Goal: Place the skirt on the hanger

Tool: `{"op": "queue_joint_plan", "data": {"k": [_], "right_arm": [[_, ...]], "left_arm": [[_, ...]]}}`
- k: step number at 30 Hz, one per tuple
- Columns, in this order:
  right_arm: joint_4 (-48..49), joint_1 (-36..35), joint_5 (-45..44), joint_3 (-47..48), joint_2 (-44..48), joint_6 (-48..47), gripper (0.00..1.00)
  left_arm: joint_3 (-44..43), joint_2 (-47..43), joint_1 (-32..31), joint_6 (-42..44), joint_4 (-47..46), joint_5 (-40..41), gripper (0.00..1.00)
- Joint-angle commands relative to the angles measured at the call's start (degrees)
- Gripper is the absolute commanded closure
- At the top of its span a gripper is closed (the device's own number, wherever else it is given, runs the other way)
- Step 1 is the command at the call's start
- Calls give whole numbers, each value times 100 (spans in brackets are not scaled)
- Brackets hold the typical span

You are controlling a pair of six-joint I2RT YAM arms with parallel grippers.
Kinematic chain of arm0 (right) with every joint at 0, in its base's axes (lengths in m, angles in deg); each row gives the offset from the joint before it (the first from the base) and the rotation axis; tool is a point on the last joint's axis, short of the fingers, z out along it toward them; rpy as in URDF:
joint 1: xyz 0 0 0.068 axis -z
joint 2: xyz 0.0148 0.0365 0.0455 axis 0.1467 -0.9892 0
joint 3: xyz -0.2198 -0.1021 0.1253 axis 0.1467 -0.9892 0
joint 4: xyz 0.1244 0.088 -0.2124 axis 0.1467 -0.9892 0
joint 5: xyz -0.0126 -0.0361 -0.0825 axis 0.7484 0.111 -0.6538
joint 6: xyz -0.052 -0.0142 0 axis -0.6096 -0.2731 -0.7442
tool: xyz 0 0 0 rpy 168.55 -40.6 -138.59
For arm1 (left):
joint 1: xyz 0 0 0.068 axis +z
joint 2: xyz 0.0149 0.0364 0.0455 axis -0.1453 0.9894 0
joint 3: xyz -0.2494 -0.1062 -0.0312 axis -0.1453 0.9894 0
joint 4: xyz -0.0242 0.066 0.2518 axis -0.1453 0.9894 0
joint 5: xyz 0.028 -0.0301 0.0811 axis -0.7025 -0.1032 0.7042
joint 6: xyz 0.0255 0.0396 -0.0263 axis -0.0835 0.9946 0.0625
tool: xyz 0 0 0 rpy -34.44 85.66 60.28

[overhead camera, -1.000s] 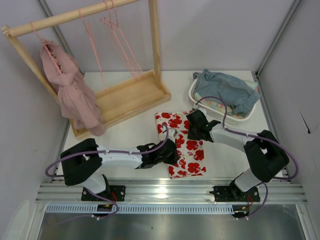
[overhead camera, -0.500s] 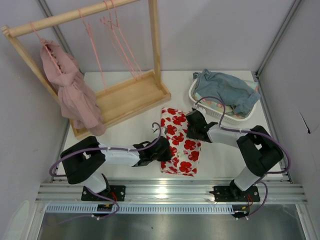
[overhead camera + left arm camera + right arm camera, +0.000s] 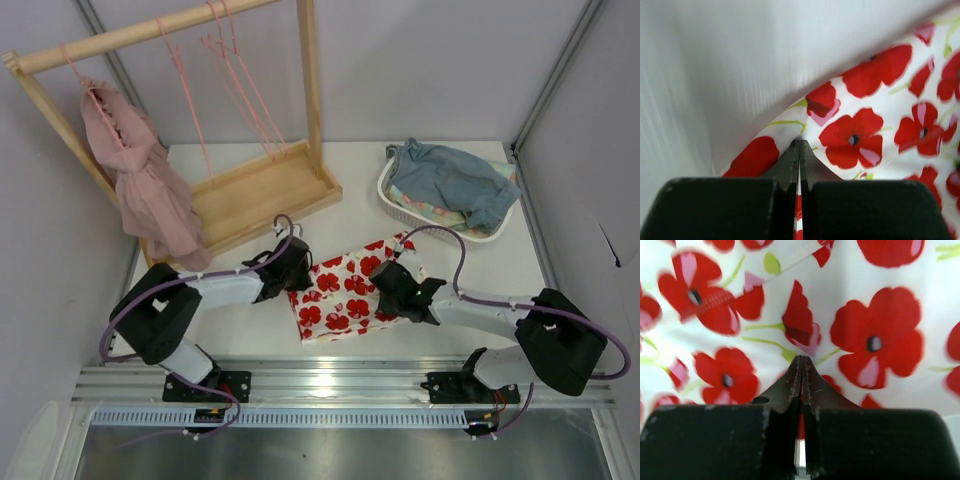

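Observation:
The skirt (image 3: 345, 292), white with big red flowers, lies stretched across the table near the front, slanting up to the right. My left gripper (image 3: 296, 272) is shut on the skirt's left edge; in the left wrist view a strip of printed cloth (image 3: 799, 220) shows between the closed jaws of my left gripper (image 3: 799, 144). My right gripper (image 3: 385, 283) is shut on the skirt's right part, and the right wrist view shows my right gripper (image 3: 802, 360) pinching the flowered cloth (image 3: 875, 345). Several thin pink hangers (image 3: 232, 60) dangle from the rack's top bar at the back left.
The light wooden rack (image 3: 262, 190) with its tray base stands at the back left; a dusty-pink ruffled garment (image 3: 145, 185) hangs on its left end. A white basket (image 3: 395, 200) holding a blue-grey cloth (image 3: 455, 180) sits at the back right.
Both grippers have turned the skirt from lying lengthwise toward me to lying crosswise. The left gripper moved left and back, the right gripper moved nearer the front edge.

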Motion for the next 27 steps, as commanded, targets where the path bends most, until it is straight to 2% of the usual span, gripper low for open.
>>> {"op": "queue_joint_plan", "data": {"k": [1, 3, 8, 13, 16, 18, 19, 21, 22, 23, 24, 25, 27], "right_arm": [[-603, -401, -551, -108, 250, 913, 100], [-630, -630, -631, -90, 276, 967, 100], [-551, -640, -578, 181, 154, 740, 100], [-735, -298, -606, 577, 83, 292, 100], [-1120, 124, -395, 1103, 502, -305, 100], [-1516, 413, -280, 1725, 820, -796, 100], [-1613, 502, -236, 1938, 1143, -973, 93], [-1710, 852, 95, 2525, 1426, -1429, 82], [-1780, 968, 194, 2712, 1532, -1510, 77], [-1877, 1082, 316, 2887, 1655, -1572, 65], [-1921, 1196, 683, 3037, 1700, -1694, 61], [-2104, 1380, 817, 3378, 1691, -1826, 52], [-2273, 1452, 1090, 3626, 1665, -1976, 41]], "left_arm": [[-575, 599, 400, 751, 125, -88, 100], [-760, 811, 410, 875, 10, -202, 100], [-1472, 1330, 401, 1271, 1, -729, 100], [-1544, 1120, 401, 1411, 124, -748, 100], [-1824, 752, 401, 1578, 684, -922, 99], [-2131, 201, 401, 1771, 984, -1010, 90], [-2237, -12, 401, 1842, 1273, -1055, 78], [-2737, -573, 401, 2026, 1599, -994, 64], [-2983, -725, 410, 2053, 1740, -933, 51], [-3133, -848, 410, 2088, 2063, -723, 44], [-3291, -997, 427, 2114, 2284, -712, 40], [-3806, -1051, 427, 2123, 2835, -704, 31], [-4161, -1182, 427, 2167, 3348, -721, 26]]}}
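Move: The folded skirt lies flat under both sets of shut fingertips, its right side slewed farther out. Its middle is about 15 cm right of the left hand and 1 cm back, and about 7 cm left of the right hand and 3 cm ahead, practically at fingertip height. The rack's wooden tray is centred some 20 cm ahead and 16 cm left of the left hand; the basket sits some 28 cm ahead and 17 cm right of the right hand. The skirt is turned clockwise on the table by closed fingertips still resting on it: the left hand pushes its left side forward about 6 cm and slightly left, while the right draws back under 3 cm. Both then come free and rise some 25 cm, the right also swinging forward about 10 cm, fingers opening and tipping up 20 to 25 degrees. ##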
